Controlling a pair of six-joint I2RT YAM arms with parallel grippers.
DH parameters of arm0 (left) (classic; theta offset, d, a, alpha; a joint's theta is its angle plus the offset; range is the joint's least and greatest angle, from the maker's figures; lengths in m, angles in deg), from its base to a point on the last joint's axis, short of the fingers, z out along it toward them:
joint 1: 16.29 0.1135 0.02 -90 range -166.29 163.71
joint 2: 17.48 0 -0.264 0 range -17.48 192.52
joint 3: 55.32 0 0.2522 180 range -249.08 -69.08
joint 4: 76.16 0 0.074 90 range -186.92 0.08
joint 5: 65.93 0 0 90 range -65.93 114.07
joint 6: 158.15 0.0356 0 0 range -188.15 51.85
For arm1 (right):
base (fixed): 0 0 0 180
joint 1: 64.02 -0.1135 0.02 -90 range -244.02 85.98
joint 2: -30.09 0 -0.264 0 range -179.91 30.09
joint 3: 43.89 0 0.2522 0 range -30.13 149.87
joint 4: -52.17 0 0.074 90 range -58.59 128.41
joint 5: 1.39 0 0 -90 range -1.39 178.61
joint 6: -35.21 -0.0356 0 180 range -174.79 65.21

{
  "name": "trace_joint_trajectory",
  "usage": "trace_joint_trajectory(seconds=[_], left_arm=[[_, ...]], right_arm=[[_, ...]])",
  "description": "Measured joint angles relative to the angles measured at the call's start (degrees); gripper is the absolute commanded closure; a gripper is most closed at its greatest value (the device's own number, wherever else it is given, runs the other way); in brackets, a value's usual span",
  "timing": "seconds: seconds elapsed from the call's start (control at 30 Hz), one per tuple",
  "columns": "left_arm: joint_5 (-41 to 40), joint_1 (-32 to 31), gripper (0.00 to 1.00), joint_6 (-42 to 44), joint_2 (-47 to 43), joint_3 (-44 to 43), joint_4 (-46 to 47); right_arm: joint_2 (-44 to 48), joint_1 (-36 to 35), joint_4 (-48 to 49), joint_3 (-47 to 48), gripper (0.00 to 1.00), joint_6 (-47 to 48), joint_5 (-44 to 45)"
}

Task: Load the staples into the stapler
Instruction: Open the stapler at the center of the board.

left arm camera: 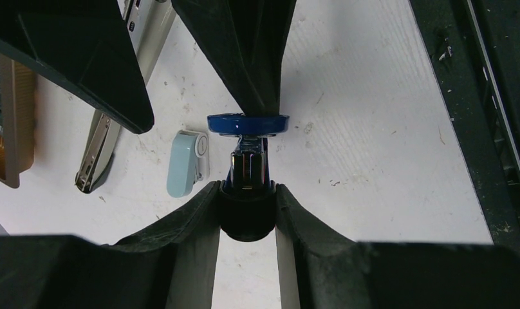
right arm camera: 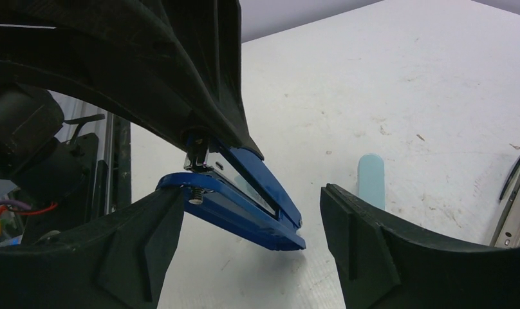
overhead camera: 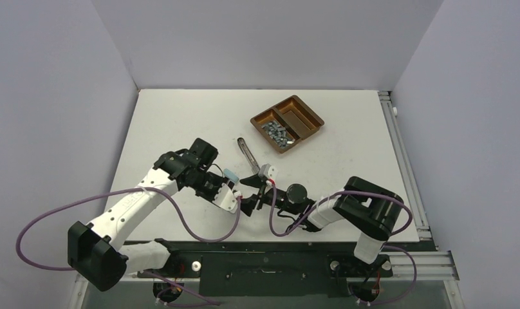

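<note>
A blue stapler [right arm camera: 244, 207] hangs tilted above the table. My left gripper [left arm camera: 248, 190] is shut on its dark rounded end [left arm camera: 247, 219], and the blue base [left arm camera: 248, 123] points away from that camera. My right gripper [right arm camera: 251, 239] is open, its fingers [right arm camera: 373, 239] standing wide on either side of the stapler; the left one is at the base's edge. Both grippers meet near the table's front middle [overhead camera: 251, 196]. The staples [overhead camera: 277, 134], a heap of small grey strips, lie in the brown tray [overhead camera: 309, 117] at the back right.
A long silver metal stapler [overhead camera: 246, 151] lies on the table behind the grippers, also seen as the silver stapler [left arm camera: 95, 158]. A small pale blue stapler [left arm camera: 186, 162] rests beside it. The tray has a second, bare compartment. A black rail runs along the table's near edge [overhead camera: 277, 248].
</note>
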Motion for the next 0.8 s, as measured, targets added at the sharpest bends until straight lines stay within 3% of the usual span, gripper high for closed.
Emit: trace_joint_trajectory(seconds=[0.67,0.8], left_arm=[[-3.4,-3.0,0.97,-2.6,2.3,-0.7,1.2],[-4.4,-3.6,0.97,-3.5,3.4,-2.7,1.2]], right_arm=[[8.0,-3.7,-5.1,-0.8,0.19,4.0,-4.7],[7.9,-3.8,-6.6,1.1,0.24,5.0,-4.1]])
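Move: The right hand, empty and open, points left at the blue stapler, whose middle lies some 4 cm to its left, level fore and aft, and 1 cm below. On the table about 13 cm below it, the teal stapler is 9 cm ahead and 3 cm left, the opened silver stapler about 13 cm ahead and 6 cm right. The left hand already grips the blue stapler, its middle about 2 cm right and 4 cm below. Right hand, fingers open, backs about 4 cm and rises nearly as much; left keeps its grip on the blue stapler. ##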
